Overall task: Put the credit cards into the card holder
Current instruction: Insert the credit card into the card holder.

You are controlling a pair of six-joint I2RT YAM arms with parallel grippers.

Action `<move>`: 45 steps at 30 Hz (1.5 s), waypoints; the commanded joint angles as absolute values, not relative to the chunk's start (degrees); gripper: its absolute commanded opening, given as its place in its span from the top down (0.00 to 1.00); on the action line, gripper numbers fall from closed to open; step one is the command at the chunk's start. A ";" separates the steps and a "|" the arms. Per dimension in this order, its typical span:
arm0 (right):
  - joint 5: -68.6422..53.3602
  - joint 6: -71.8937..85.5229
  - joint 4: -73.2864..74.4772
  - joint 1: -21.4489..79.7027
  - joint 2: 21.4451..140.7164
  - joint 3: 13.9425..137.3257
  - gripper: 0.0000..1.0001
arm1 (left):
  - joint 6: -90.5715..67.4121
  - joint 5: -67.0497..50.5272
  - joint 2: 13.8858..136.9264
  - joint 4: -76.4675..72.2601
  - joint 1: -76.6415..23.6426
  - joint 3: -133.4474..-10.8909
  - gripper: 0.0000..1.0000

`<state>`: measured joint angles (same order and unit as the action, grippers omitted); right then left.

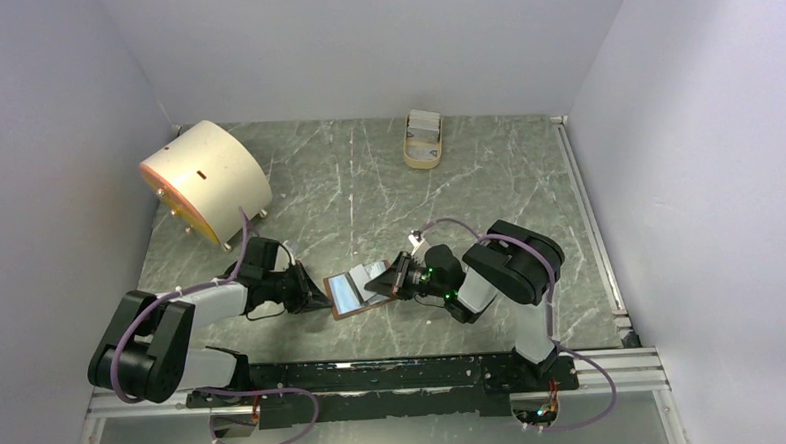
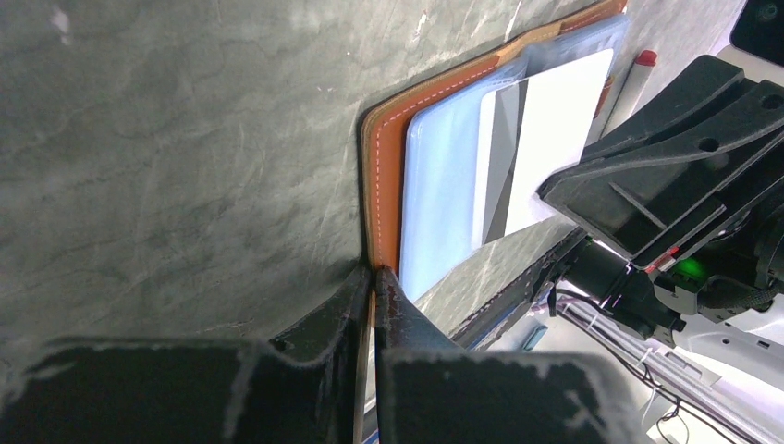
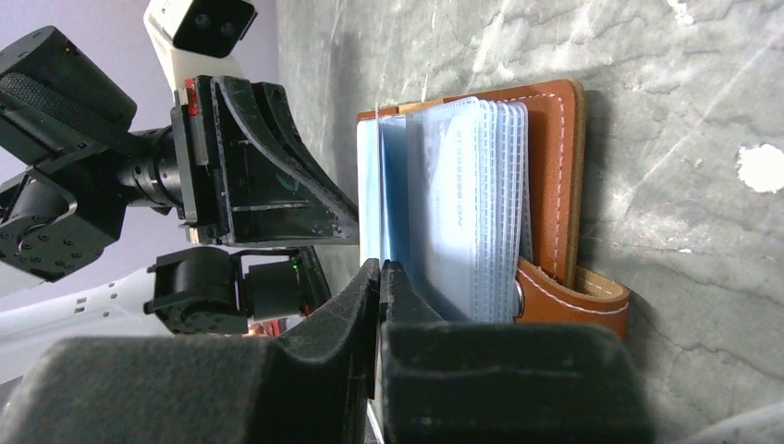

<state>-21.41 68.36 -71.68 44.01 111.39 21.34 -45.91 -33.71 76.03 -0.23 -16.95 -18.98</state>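
Note:
The card holder (image 1: 347, 294), brown leather with a light blue inside, is held open between the two arms just above the table. My left gripper (image 2: 373, 275) is shut on its stitched leather edge (image 2: 384, 148). A white credit card (image 2: 564, 111) lies partly inside a clear blue sleeve, and its outer end is pinched by my right gripper (image 3: 380, 266), which is shut on it. In the right wrist view the plastic sleeves (image 3: 471, 203) fan out beside the brown cover (image 3: 555, 166) and snap tab (image 3: 578, 296). The left gripper (image 1: 317, 295) and the right gripper (image 1: 387, 280) face each other across the wallet.
A big cream drum (image 1: 205, 180) lies on its side at the back left. A tan oval tray (image 1: 423, 141) stands at the back middle. A thin white stick with a red tip (image 2: 638, 74) lies beyond the wallet. A black rail (image 1: 376, 373) runs along the near edge.

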 commanded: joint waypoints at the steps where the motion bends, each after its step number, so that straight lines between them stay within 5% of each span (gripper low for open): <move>1: -20.02 68.73 -74.44 44.80 111.88 21.39 0.96 | -45.92 -34.24 75.54 -0.79 -16.58 -17.82 0.91; 5: -19.38 67.42 -71.25 45.77 111.17 21.58 0.81 | -45.80 -34.21 75.40 -0.64 -16.60 -18.10 0.91; 12: -14.13 56.92 -40.69 45.79 99.33 25.60 0.55 | -45.44 -34.16 75.64 -0.45 -16.55 -18.28 0.91; 20: -11.33 51.10 -27.09 45.77 95.83 29.75 0.53 | -44.84 -33.65 75.59 0.46 -16.61 -18.87 0.91; 37: -9.87 51.40 -24.68 49.93 96.25 31.58 0.58 | -45.19 -33.90 75.13 0.42 -16.56 -18.97 0.91; 45: -3.04 42.82 -6.84 50.37 94.92 38.65 0.53 | -45.34 -34.63 75.18 0.01 -16.61 -19.17 0.91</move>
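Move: The white card stands half in its sleeve, right at my right fingertips: its middle is about 2 cm to their left, 1 cm ahead and 1 cm lower. The open card holder's middle is some 2 cm left of those fingertips and 2 cm below; the marker pen lies roughly 17 cm to their right and 2 cm below, level with them. From my left fingers, pinching the holder's left edge, the card is about 8 cm to the right and 4 cm ahead. I open my shut right fingers to nearly half at the card's right edge, letting the card go, and lift about 1 cm while easing forward. The hand tips its fingers some 25 degrees further down, then draws back and slides about 1 cm left, ending astride the card with one finger at its outer edge. My left hand stays put, still pinching the holder's edge. ##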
